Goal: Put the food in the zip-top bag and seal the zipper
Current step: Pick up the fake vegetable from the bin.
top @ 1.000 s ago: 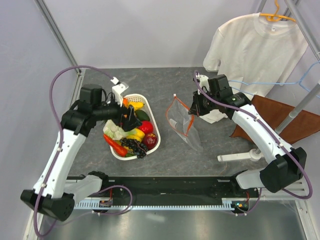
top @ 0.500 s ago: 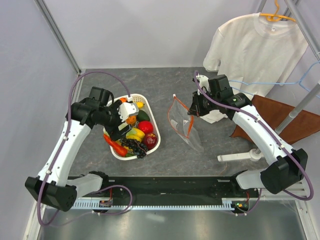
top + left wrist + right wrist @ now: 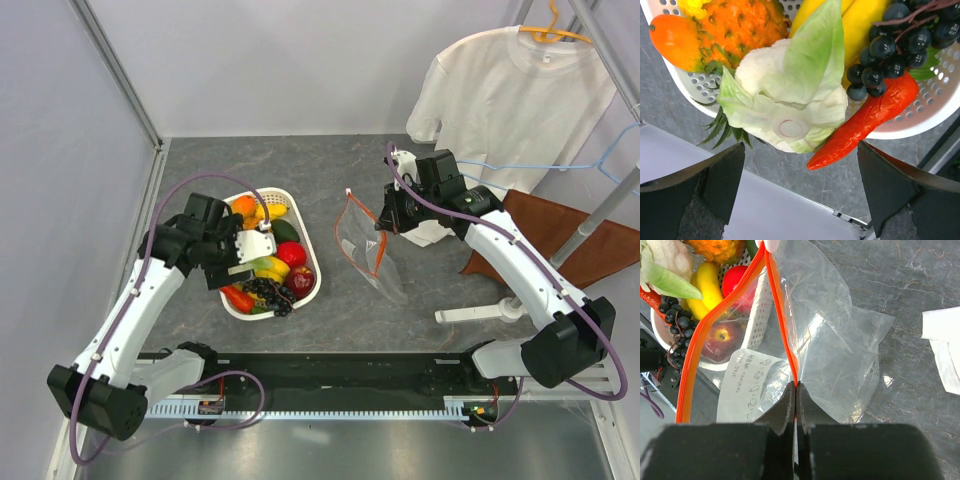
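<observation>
The food lies in a white mesh basket (image 3: 309, 252): pale green cabbage (image 3: 790, 100), red chili (image 3: 870, 117), dark grapes (image 3: 890, 40), a banana (image 3: 860, 20) and an orange piece (image 3: 670, 35). My left gripper (image 3: 243, 262) hovers open over the basket's near-left rim. Its fingers (image 3: 705, 177) stand wide apart and hold nothing; cabbage and chili lie just ahead of them. The clear zip-top bag (image 3: 372, 255) hangs to the right of the basket with its mouth gaping. My right gripper (image 3: 796, 387) is shut on its red-orange zipper (image 3: 781, 305) and holds the bag up.
A white T-shirt (image 3: 510, 90) hangs on a hanger at the back right, with a brown cloth (image 3: 560, 235) below it. A white sheet (image 3: 942, 345) lies beside the bag. A white stand foot (image 3: 480, 313) lies near the right arm's base.
My left arm has swung its wrist toward the near side, bringing the open gripper from the basket's middle to its near-left rim. The right arm and the bag have stayed put.
</observation>
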`<state>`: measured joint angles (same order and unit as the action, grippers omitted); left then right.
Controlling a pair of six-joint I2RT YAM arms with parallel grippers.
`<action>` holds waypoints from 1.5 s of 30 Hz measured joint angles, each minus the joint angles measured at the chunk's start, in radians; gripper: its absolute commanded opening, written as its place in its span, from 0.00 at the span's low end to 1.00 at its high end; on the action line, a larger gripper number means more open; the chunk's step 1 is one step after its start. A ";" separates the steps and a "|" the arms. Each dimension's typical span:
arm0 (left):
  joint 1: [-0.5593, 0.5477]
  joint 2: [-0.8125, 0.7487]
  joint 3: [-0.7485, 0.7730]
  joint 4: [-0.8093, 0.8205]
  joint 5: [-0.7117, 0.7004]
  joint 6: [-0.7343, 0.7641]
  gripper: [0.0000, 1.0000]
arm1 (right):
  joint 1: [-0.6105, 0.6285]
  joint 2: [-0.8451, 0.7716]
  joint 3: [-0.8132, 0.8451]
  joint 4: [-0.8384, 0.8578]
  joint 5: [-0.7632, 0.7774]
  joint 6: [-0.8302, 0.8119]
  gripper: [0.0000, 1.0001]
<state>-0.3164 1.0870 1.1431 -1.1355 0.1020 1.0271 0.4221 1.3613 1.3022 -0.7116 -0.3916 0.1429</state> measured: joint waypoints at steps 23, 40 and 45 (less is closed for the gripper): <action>-0.046 -0.235 -0.362 0.336 -0.048 0.047 1.00 | 0.002 0.027 0.000 -0.003 0.000 -0.009 0.00; -0.050 -0.122 -0.415 0.521 -0.096 0.053 1.00 | 0.002 0.048 0.029 -0.008 0.000 -0.018 0.00; -0.050 -0.099 -0.423 0.565 -0.104 0.071 0.88 | 0.002 0.048 0.030 -0.008 0.000 -0.018 0.00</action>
<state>-0.3664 0.9878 0.7204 -0.5709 -0.0017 1.0985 0.4236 1.4094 1.3323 -0.7200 -0.3912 0.1253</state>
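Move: Just ahead of the left hand lies the cauliflower, about 4 cm forward, 2 cm right and some 8 cm below. The spiky orange fruit sits about 9 cm forward and 7 cm right of the hand, the bananas 10 cm right and 1 cm forward, the grapes 9 cm right and 5 cm back; the red chili lies 4 cm back, with no sideways offset. From the right hand, the cauliflower is roughly 32 cm left and 4 cm back. Sinking about 6 cm towards the cauliflower, the left hand first comes nearly straight down while its fingers swing to point more forward, some 15 degrees in all, then pushes about 4 cm forward over the end of the descent. The wide-open fingers arrive at either side of the stem end and don't close. The right hand keeps its pinch on the bag's zipper edge, almost in place. ##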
